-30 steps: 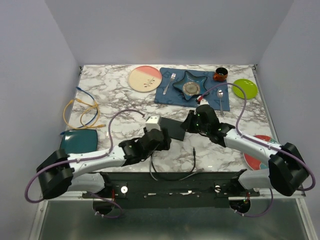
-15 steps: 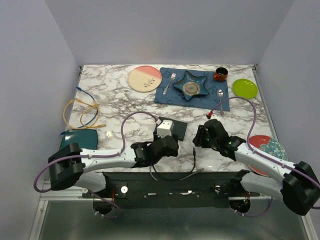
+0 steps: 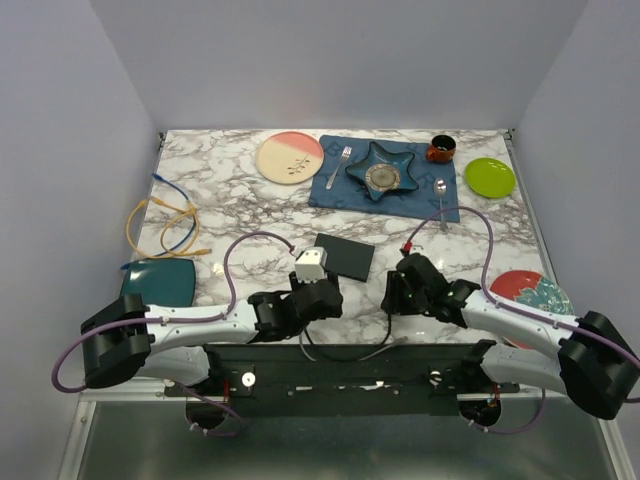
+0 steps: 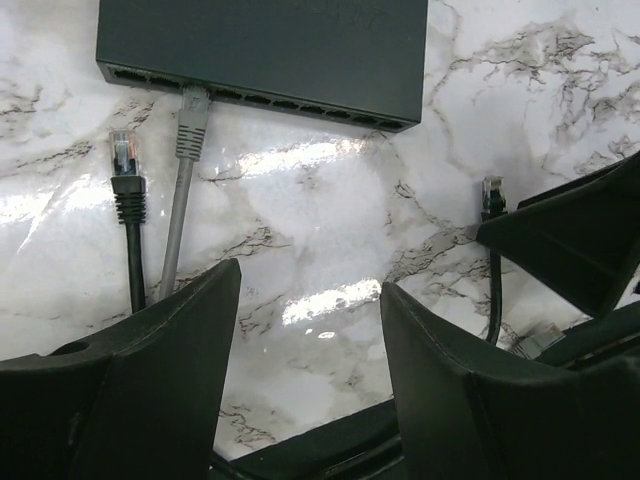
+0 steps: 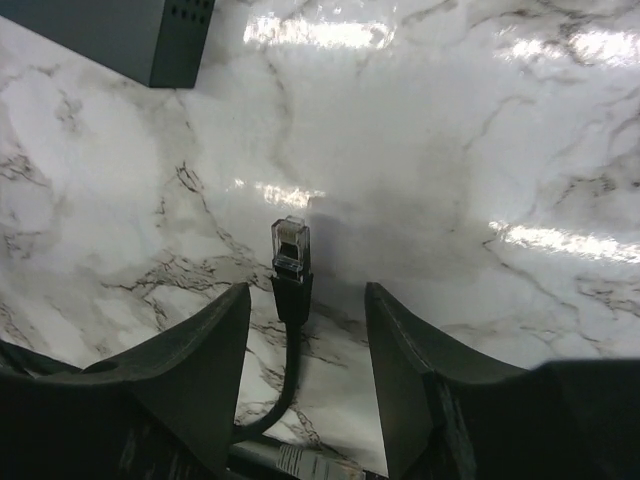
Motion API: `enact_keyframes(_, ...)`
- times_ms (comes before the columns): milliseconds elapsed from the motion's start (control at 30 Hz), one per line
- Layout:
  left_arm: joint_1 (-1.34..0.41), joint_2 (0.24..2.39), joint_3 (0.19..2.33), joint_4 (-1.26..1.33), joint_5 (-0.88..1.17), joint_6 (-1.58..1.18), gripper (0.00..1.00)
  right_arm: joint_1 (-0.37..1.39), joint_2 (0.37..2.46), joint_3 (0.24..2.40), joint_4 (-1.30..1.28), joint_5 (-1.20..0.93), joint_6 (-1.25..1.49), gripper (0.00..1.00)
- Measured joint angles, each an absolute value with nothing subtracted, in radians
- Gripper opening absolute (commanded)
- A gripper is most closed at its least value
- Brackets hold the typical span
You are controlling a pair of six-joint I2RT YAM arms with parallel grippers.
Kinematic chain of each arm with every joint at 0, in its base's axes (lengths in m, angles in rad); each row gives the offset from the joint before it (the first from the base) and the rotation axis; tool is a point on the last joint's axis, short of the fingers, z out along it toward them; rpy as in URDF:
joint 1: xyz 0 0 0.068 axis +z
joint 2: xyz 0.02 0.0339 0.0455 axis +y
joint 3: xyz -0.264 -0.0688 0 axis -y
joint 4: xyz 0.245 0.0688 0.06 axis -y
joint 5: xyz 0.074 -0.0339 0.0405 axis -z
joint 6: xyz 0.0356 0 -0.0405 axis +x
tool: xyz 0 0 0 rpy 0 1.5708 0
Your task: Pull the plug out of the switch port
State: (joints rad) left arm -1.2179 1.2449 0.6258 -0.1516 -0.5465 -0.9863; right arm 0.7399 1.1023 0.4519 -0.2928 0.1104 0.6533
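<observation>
The switch (image 3: 344, 256) is a flat black box on the marble; it also shows in the left wrist view (image 4: 260, 50). A grey cable's plug (image 4: 192, 108) sits in a port on its near edge. A loose black plug (image 4: 124, 160) lies beside the grey cable. My left gripper (image 3: 325, 290) is open and empty (image 4: 308, 285), a short way back from the ports. My right gripper (image 3: 393, 292) is open (image 5: 305, 290), with a second loose black plug (image 5: 290, 250) lying on the table between its fingers, not clamped. The switch's corner (image 5: 130, 35) is at the right wrist view's top left.
A dark blue placemat (image 3: 345, 192) with a star dish, fork and spoon lies behind the switch. A pink plate (image 3: 290, 157), a green plate (image 3: 491, 177) and a red bowl (image 3: 440, 149) stand at the back. Yellow and blue cables (image 3: 165, 222) and a teal plate (image 3: 158, 282) are at the left.
Both grippers have drawn back from the switch toward the near edge. The left one moved off the switch's left side; the right one came off its right side down to the black plug.
</observation>
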Motion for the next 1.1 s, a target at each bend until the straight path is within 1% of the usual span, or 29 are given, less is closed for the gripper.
enact_keyframes(100,-1.218,1.198,0.602,-0.162,-0.55,-1.003,0.7,0.765,1.145,0.461,-0.263,0.112,0.665,0.58)
enact_keyframes(200,-1.218,1.147,0.575,-0.167,-0.556,-1.022,0.69,0.773,1.163,0.471,-0.253,0.119,0.679,0.51)
enact_keyframes(233,-1.218,1.135,0.569,-0.168,-0.559,-1.027,0.69,0.773,1.167,0.472,-0.252,0.121,0.682,0.41)
enact_keyframes(300,-1.218,1.113,0.555,-0.168,-0.563,-1.039,0.68,0.773,1.174,0.473,-0.251,0.123,0.693,0.28)
enact_keyframes(333,-1.218,1.104,0.548,-0.167,-0.564,-1.043,0.68,0.773,1.178,0.473,-0.253,0.124,0.693,0.18)
enact_keyframes(433,-1.218,1.085,0.529,-0.165,-0.565,-1.049,0.68,0.773,1.179,0.473,-0.26,0.127,0.706,0.08)
enact_keyframes(533,-1.218,1.071,0.511,-0.145,-0.564,-1.041,0.71,0.774,1.133,0.473,-0.289,0.135,0.707,0.04)
enact_keyframes(567,-1.218,1.062,0.503,-0.128,-0.561,-1.03,0.75,0.774,1.105,0.474,-0.304,0.143,0.706,0.03)
enact_keyframes(600,-1.218,1.054,0.498,-0.113,-0.559,-1.023,0.83,0.774,1.071,0.48,-0.325,0.152,0.706,0.03)
enact_keyframes(700,-1.218,1.029,0.481,-0.039,-0.544,-0.992,0.92,0.778,0.96,0.529,-0.404,0.199,0.689,0.02)
enact_keyframes(733,-1.218,1.022,0.476,-0.014,-0.54,-0.981,0.94,0.778,0.933,0.56,-0.433,0.217,0.68,0.02)
enact_keyframes(800,-1.218,1.015,0.471,0.027,-0.537,-0.965,0.96,0.778,0.894,0.635,-0.477,0.255,0.659,0.02)
enact_keyframes(933,-1.218,1.015,0.465,0.084,-0.527,-0.942,0.98,0.778,0.869,0.761,-0.535,0.319,0.612,0.01)
enact_keyframes(1100,-1.217,1.0,0.433,0.186,-0.479,-0.897,0.99,0.778,0.846,0.783,-0.588,0.353,0.582,0.01)
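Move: The loose black plug lies almost between the right hand's open fingers, about 1 cm ahead, 1 cm to the left and 1 cm below. From that hand, the switch's middle is some 11 cm farther out and 10 cm left; the grey plug in its port is about 7 cm ahead and 14 cm left. The grey cable's free end is roughly 7 cm back and 2 cm right. From the left hand, the black plug is about 12 cm right, 2 cm ahead and 7 cm below. The right fingers shift about 1 cm left over the black plug, pinch it just behind its clear head, then lift it some 15 cm, going nearly 4 cm forward and tipping up about 20 degrees. The left hand, holding nothing, eases left, then swings back right as it rises about 5 cm, rolls its left side down and opens wider. ##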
